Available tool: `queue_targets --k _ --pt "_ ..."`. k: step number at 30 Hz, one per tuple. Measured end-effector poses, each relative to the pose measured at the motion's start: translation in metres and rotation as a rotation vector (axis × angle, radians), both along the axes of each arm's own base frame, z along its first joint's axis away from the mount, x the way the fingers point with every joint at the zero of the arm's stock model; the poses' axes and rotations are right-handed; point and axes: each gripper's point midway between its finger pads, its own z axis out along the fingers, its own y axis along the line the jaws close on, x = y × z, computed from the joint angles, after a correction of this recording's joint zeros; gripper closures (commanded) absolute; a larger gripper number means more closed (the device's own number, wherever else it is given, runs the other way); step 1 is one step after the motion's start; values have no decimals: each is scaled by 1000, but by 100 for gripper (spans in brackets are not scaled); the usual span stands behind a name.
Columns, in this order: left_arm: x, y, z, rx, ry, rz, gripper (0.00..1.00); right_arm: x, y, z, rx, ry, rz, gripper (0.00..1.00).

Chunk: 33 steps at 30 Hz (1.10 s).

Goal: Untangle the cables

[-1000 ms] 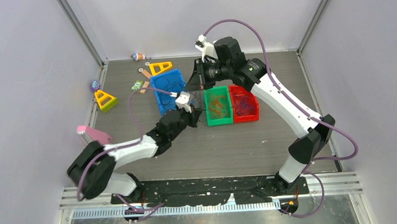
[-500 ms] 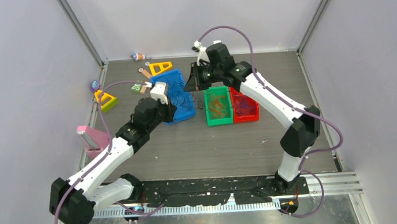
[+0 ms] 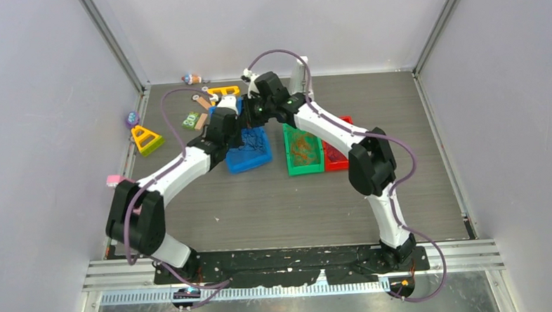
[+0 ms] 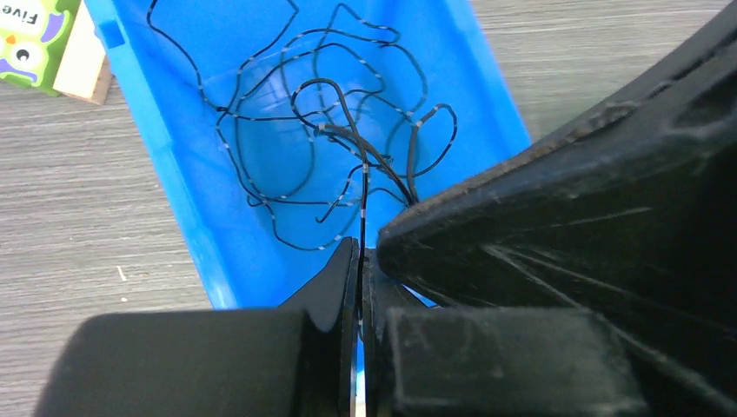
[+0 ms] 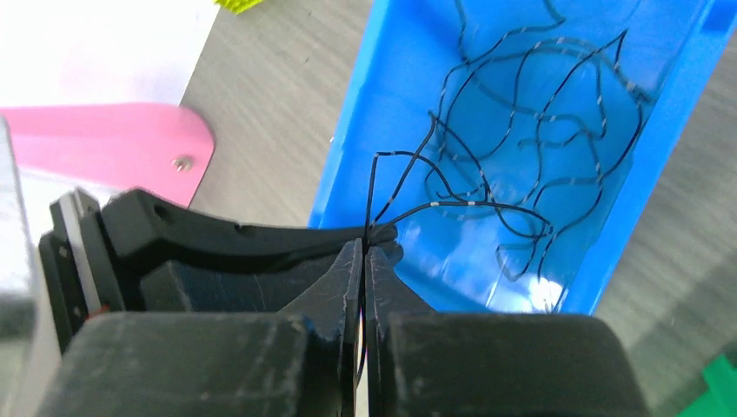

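Observation:
Thin black cables (image 4: 348, 130) lie tangled in the blue bin (image 4: 174, 174), which the right wrist view shows too, with the black cables (image 5: 521, 130) in the blue bin (image 5: 356, 148). My left gripper (image 4: 359, 261) is shut on one black strand just above the bin. My right gripper (image 5: 363, 256) is shut on a black strand as well. From above, the left gripper (image 3: 237, 126) and right gripper (image 3: 250, 118) meet almost tip to tip over the blue bin (image 3: 249, 164). Orange cables (image 3: 302, 148) fill the green bin (image 3: 305, 171).
A red bin (image 3: 337, 164) sits right of the green one, partly under my right arm. Yellow triangles (image 3: 146, 139) (image 3: 223, 93), small cards (image 3: 191, 120), a toy figure (image 3: 194, 79) and a pink piece (image 3: 116, 180) lie at the left and back. Walls enclose three sides.
Both grippers have swung left, the left one also towards the back and the right one downwards, from near the green bin, and closed in on each other over the blue bin. Both stay shut.

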Motion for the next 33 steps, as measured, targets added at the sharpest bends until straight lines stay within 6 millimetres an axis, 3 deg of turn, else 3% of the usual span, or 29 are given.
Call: queue_targets --k 3,7,11,16,18,20,22,27,28,31,33 --pt "13 9 -17 56 39 56 79 19 11 -17 -11 -12 -22 95" --pt "14 20 -26 89 80 92 41 37 19 -42 -46 -18 -64 95" --pt "9 24 -13 59 55 105 34 45 15 -66 -108 -22 -114 95" --pt "1 27 27 8 -27 107 31 50 15 -82 -185 -59 -151 94" --pt "-2 30 40 -5 -52 109 31 50 15 -87 -214 -71 -155 82" --pt "-6 35 49 -12 -61 118 30 47 14 -91 -247 -82 -158 48" --pt "-10 42 53 -21 -59 132 30 45 14 -92 -269 -94 -157 31" --pt "-17 63 66 -76 -69 179 25 40 11 -89 -313 -120 -164 20" --pt "-21 66 68 -89 -76 186 25 37 8 -84 -317 -122 -165 12" --pt "-34 75 73 -109 -97 197 21 30 0 -57 -305 -139 -168 0" --pt "-41 76 73 -118 -105 190 10 24 -7 -26 -278 -164 -172 4"
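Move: Both grippers already hold the black cable above the blue bin. From the left one, the bin's middle is about 3 cm ahead, 1 cm right and 12 cm below; the owl block is some 9 cm ahead and 16 cm left, as low. From the right one, the bin's middle is about 3 cm ahead, 1 cm right and 16 cm below; the green bin is some 2 cm back and 21 cm right, equally low. Dip the left gripper a couple of centimetres towards the blue bin and open it to let go of the cable, then lift it about 10 cm while drawing it left and back. Meanwhile lower the right gripper some 9 cm with a 5 cm forward reach, still pinching; roll its left side down, spread the fingers at the bottom to release, then rise partway and ease back. ##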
